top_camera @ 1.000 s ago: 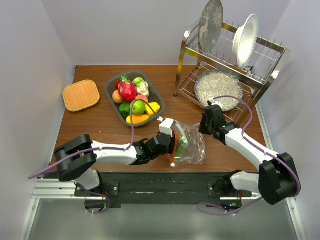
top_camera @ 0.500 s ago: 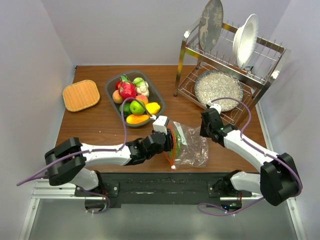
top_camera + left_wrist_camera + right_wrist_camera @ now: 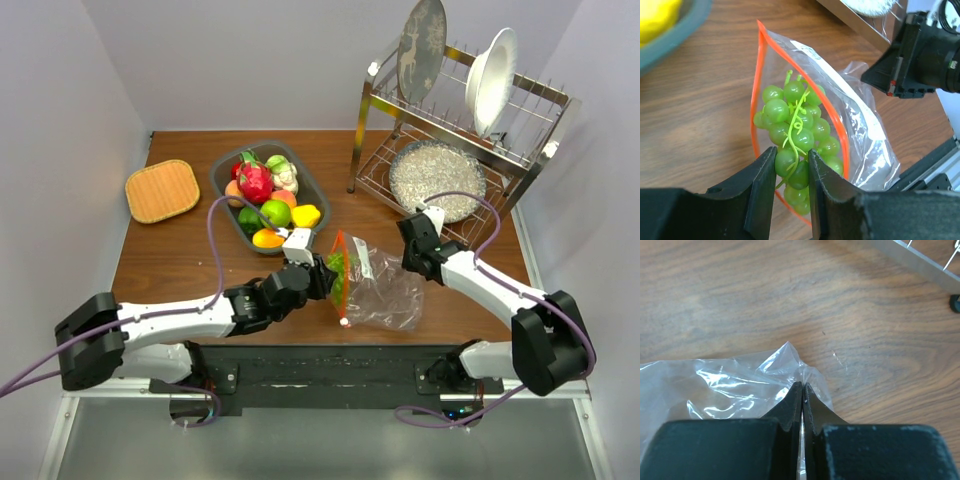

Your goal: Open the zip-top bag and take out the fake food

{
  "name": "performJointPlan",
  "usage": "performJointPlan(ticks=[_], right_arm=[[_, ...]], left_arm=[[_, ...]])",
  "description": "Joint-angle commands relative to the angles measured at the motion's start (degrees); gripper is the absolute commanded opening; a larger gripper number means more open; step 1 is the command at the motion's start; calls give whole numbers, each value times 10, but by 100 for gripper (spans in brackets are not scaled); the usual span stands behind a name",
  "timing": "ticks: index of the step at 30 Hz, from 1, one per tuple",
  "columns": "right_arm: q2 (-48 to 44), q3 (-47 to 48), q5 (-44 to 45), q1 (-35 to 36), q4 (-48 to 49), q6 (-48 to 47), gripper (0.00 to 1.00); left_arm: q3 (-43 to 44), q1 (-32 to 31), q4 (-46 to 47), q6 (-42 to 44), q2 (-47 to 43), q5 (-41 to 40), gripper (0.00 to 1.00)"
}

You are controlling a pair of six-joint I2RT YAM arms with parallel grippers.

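Note:
The zip-top bag (image 3: 385, 290) lies crinkled on the wooden table, its orange zip strip (image 3: 758, 90) standing open in a loop with the white slider (image 3: 344, 322) at the near end. The fake food in view is a bunch of green grapes (image 3: 795, 125) at the bag's open mouth, framed by the strip. My left gripper (image 3: 791, 155) is shut on the lower grapes of that bunch (image 3: 338, 265). My right gripper (image 3: 803, 386) is shut on the far corner of the clear plastic (image 3: 730, 385), and shows in the top view at the bag's right end (image 3: 408, 258).
A grey tub (image 3: 222, 180) of toy fruit stands just behind the left gripper. A woven mat (image 3: 162, 190) lies at the far left. A metal dish rack (image 3: 450, 130) with plates and a speckled bowl (image 3: 437, 178) fills the back right.
My left arm has drawn back to the left with the grapes, bringing them from inside the bag to its mouth. The zip strip now stands more upright. The right gripper keeps its hold.

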Motion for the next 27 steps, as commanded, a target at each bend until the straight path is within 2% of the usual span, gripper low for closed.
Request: performJointPlan(ticks=[1, 14, 17, 22, 27], right_arm=[[7, 32, 44, -2, -14, 15, 0], [38, 42, 18, -8, -12, 26, 0], [33, 37, 14, -9, -14, 25, 0], [20, 31, 6, -9, -16, 22, 0], [21, 32, -2, -8, -15, 19, 0]], left_arm=[[-12, 14, -15, -17, -48, -46, 34], [17, 51, -48, 8, -103, -81, 34], [50, 80, -51, 35, -85, -87, 34], [100, 175, -40, 81, -45, -44, 34], [178, 235, -29, 101, 47, -15, 34]])
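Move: My left hand holds the grapes at the mouth of the zip-top bag. The grey bin I take them to has its middle about 16 cm ahead, 13 cm left and 9 cm below; in it the yellow pepper lies some 12 cm ahead and 5 cm left, the green apple about 14 cm ahead and 12 cm left. The bag's middle is 3 cm back and 12 cm right. From my right hand the bin is some 16 cm ahead and 31 cm left. I keep the grapes pinched and first draw my left hand leftwards and up, clear of the bag's orange-edged mouth, then swing it forward ever faster towards the bin: roughly 12 cm forward, 9 cm left and 7 cm up in all, the wrist turning about 20 degrees counter-clockwise. My right hand stays put, still pinching the bag's far corner closed-fingered. ##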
